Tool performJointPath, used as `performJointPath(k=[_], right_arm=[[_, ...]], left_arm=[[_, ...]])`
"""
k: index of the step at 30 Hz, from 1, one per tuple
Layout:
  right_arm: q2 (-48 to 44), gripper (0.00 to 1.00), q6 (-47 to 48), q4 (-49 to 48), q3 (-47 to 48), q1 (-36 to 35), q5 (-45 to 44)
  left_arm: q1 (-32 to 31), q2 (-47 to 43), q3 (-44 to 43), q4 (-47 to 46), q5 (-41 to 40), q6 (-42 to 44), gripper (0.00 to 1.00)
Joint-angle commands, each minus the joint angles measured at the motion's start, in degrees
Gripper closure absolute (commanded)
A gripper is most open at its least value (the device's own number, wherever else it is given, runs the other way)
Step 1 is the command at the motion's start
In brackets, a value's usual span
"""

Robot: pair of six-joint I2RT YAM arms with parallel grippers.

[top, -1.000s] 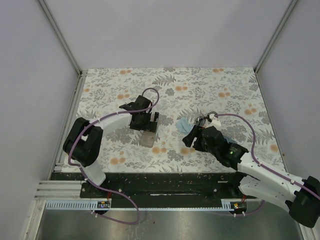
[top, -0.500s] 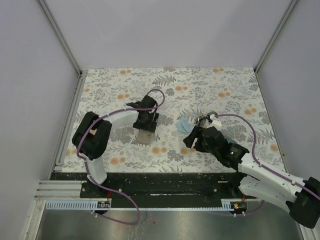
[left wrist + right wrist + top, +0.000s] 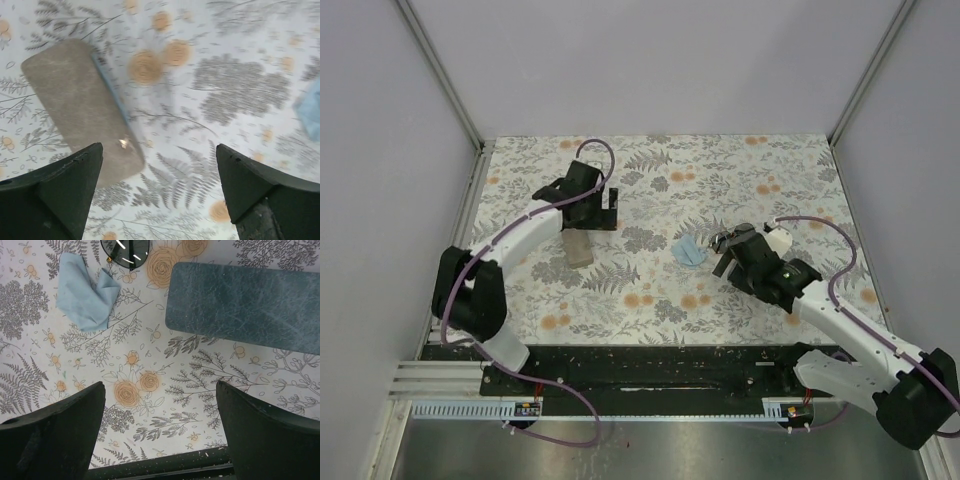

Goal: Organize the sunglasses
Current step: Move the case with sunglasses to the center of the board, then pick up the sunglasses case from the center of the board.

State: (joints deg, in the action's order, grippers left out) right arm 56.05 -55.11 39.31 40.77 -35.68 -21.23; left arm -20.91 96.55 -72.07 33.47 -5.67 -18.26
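Only one dark lens and a bit of thin wire frame of the sunglasses (image 3: 125, 247) show, at the top edge of the right wrist view, between the cloth pouch and the blue-grey case. My right gripper (image 3: 160, 386) hangs open above bare patterned table, nearer the front edge than the sunglasses, holding nothing. In the top view it (image 3: 732, 247) sits just right of the pouch. My left gripper (image 3: 157, 150) is open and empty, raised over the table right of the tan case. In the top view it (image 3: 603, 212) is behind that case.
A closed tan hard case (image 3: 80, 110) (image 3: 578, 250) lies left of centre. A closed blue-grey hard case (image 3: 245, 305) lies to the right, under my right arm. A crumpled light-blue cloth pouch (image 3: 85, 290) (image 3: 689, 250) lies mid-table. The black front rail (image 3: 165, 467) borders the table.
The tan case has shifted left and back, and my left gripper has let go and risen behind it. My right gripper has opened wider and swung right and back.
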Motion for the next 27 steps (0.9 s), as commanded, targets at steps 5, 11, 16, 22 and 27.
performJointPath(k=[5,11,16,22,27], right_arm=[[1.7,0.01,-2.7,8.9,6.8,12.3,0.0],[-1.7,0.00,-14.6,13.6,6.3,21.1,3.2],[-11.2,0.01,-28.3,14.0,1.2,23.4,2.0],[-15.9,0.01,-40.1,12.2,-3.9,23.6,2.9],[-10.2,0.01,-48.2,11.1,-3.9,23.5,5.8]], left_arm=[[-6.1,-22.3,5.9,-2.2,-1.8,-4.8,0.01],[-7.3,-36.9,16.8,-6.2,-0.8,-8.8,0.01],[-7.2,-44.4,20.9,-4.7,-3.0,-10.7,0.01],[-7.1,-54.8,27.0,-5.4,-6.7,-13.3,0.01],[-7.2,-60.3,31.1,-5.9,-8.1,-15.1,0.01]])
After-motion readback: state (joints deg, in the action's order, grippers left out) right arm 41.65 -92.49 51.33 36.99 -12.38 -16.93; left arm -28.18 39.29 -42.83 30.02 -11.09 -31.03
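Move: The grey case lies about 11 cm to the right hand's right, 1 cm nearer the base and some 9 cm lower. From that hand the sunglasses on the table are about 9 cm ahead and 2 cm right, the blue cloth 6 cm ahead and 7 cm left. The brown case, already let go, lies roughly 4 cm back from the left hand, 6 cm to its left and 8 cm below. Towards the grey case the right hand swings about 9 cm to the right, bobbing up slightly on the way, and turns some 50 degrees clockwise with fingers wide open, without closing on the case. From the brown case the left hand, also open and empty, climbs about 12 cm and draws back 13 cm, its fingertips tipping up and forward. ##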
